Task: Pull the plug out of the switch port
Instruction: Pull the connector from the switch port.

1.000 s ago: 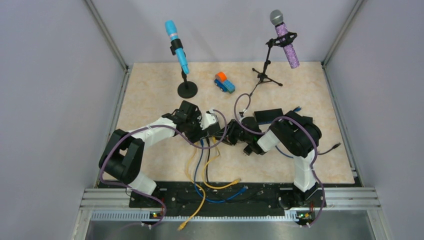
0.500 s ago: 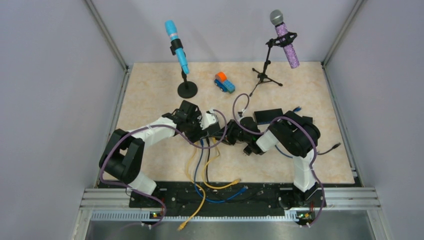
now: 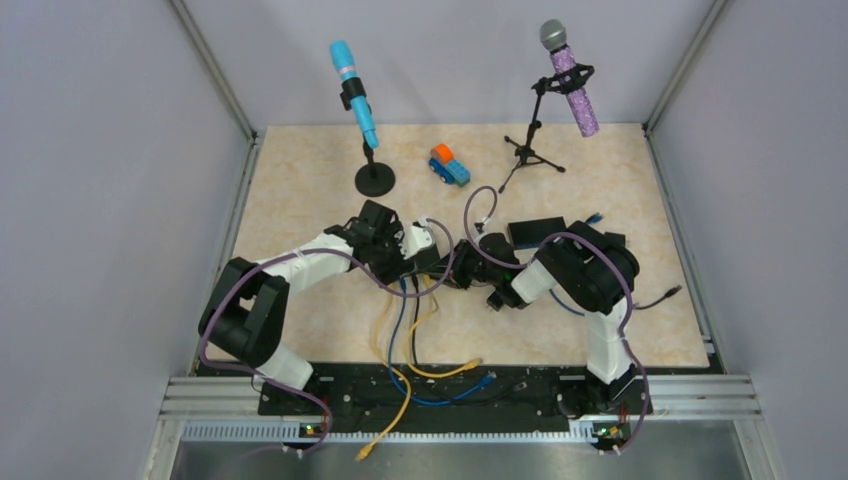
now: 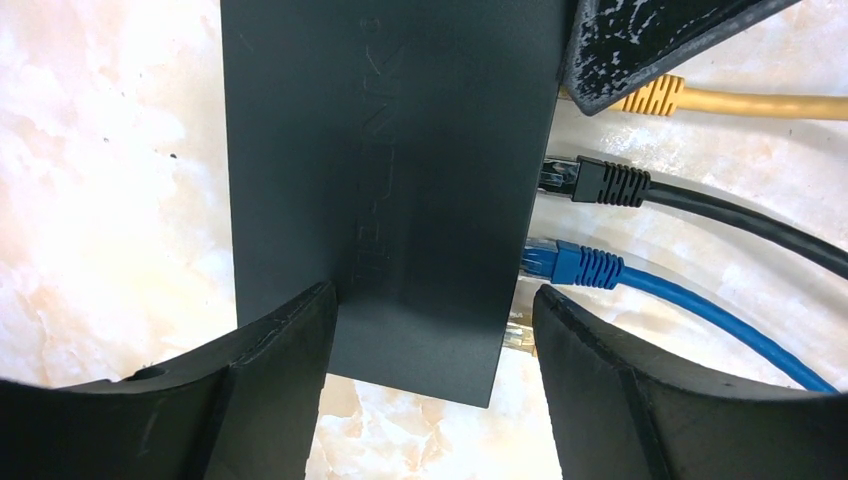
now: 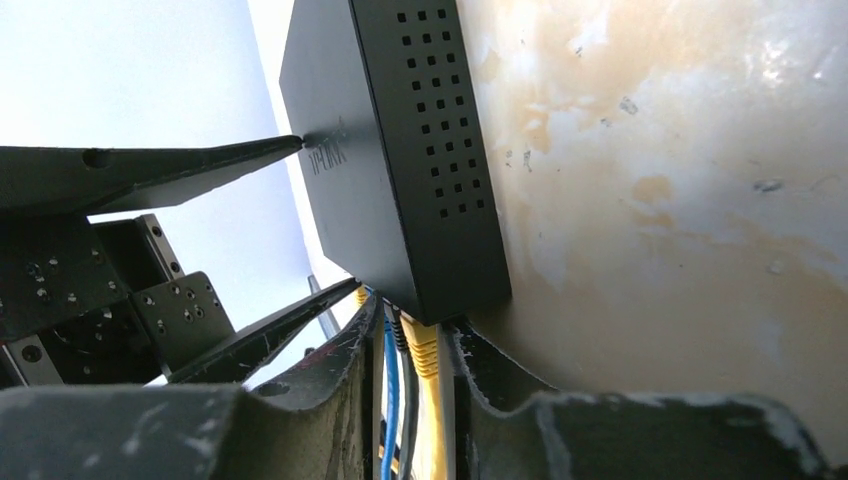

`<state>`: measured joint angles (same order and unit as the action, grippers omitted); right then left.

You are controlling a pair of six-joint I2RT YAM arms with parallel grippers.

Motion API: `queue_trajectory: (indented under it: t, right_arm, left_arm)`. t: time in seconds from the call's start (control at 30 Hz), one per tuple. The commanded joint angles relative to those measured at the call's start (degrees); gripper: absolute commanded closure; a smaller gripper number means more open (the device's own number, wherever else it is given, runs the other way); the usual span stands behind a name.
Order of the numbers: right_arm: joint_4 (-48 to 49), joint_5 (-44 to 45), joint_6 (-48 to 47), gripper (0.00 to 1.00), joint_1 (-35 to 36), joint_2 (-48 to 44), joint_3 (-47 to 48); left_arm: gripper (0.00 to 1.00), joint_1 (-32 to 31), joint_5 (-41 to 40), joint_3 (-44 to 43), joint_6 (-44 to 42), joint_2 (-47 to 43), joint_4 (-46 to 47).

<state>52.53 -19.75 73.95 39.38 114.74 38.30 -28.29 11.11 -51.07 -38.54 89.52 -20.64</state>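
The black switch (image 4: 390, 180) lies flat on the table, with a yellow plug (image 4: 655, 97), a black plug (image 4: 600, 183) and a blue plug (image 4: 575, 265) in its ports. My left gripper (image 4: 435, 300) is open and straddles the switch's end; one finger overlaps the switch's plain side, and the other stands a little off its port side. From the right, my right gripper (image 5: 415, 320) is open by a narrow gap, its fingers on either side of the yellow plug (image 5: 425, 350) at the switch (image 5: 400, 150). In the top view both grippers meet over the hidden switch, the left gripper (image 3: 420, 250) and the right gripper (image 3: 462, 270).
Yellow, blue and black cables (image 3: 430, 372) trail toward the near edge. A blue microphone on a round stand (image 3: 352, 95), a purple microphone on a tripod (image 3: 575, 90) and a toy car (image 3: 449, 165) stand at the back. A black box (image 3: 537, 232) lies behind the right arm.
The right gripper has crept left toward the switch and its jaws have narrowed round the yellow plug. The left arm has stayed where it was.
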Motion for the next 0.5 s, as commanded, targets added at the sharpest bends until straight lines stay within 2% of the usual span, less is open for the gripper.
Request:
queue_trajectory:
  t: [0.0, 0.03, 0.07, 0.3, 0.47]
  right_arm:
    - [-2.7, 1.7, -1.7, 0.88, 0.5, 1.5, 0.6]
    - [-2.9, 1.7, -1.8, 0.97, 0.5, 1.5, 0.7]
    - [-2.8, 1.8, -1.8, 1.00, 0.5, 1.4, 0.7]
    - [-3.9, 1.8, -2.7, 1.00, 0.3, 0.2, 0.2]
    - [-10.2, -0.1, -9.2, 1.00, -0.5, -3.4, 1.1]
  left_arm:
    - [0.24, 0.1, 1.9, -0.9, 0.5, 1.4, -3.0]
    - [0.24, 0.0, 1.8, -1.0, 0.5, 1.4, -3.0]
    - [0.25, 0.0, 1.8, -1.0, 0.5, 1.5, -3.1]
    - [0.25, 0.1, 1.7, -1.0, 0.7, 1.7, -3.3]
    - [0.25, 0.1, -0.2, -1.1, 1.2, 2.6, -2.9]
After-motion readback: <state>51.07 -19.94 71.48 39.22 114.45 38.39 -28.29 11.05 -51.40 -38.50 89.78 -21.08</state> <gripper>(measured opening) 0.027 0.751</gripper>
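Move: The right-hand yellow plug lies almost between the right hand's parted fingertips, about 1 cm to the left and 1 cm below. The black plug is some 3 cm farther left than it and the blue plug about 5 cm, both level with it in reach. The switch's middle is about 6 cm ahead and 5 cm left of the right hand. From the left hand, that yellow plug is roughly 5 cm back, 8 cm right and 3 cm below. Sinking only about half a centimetre and otherwise staying put beside the switch's right end, the right hand shuts its nearly closed fingers from above and below and pinches the right-hand yellow plug at the port, then keeps hold with hardly any wrist turn. The left hand stays still, fingertips still on the switch's top and port edge. ##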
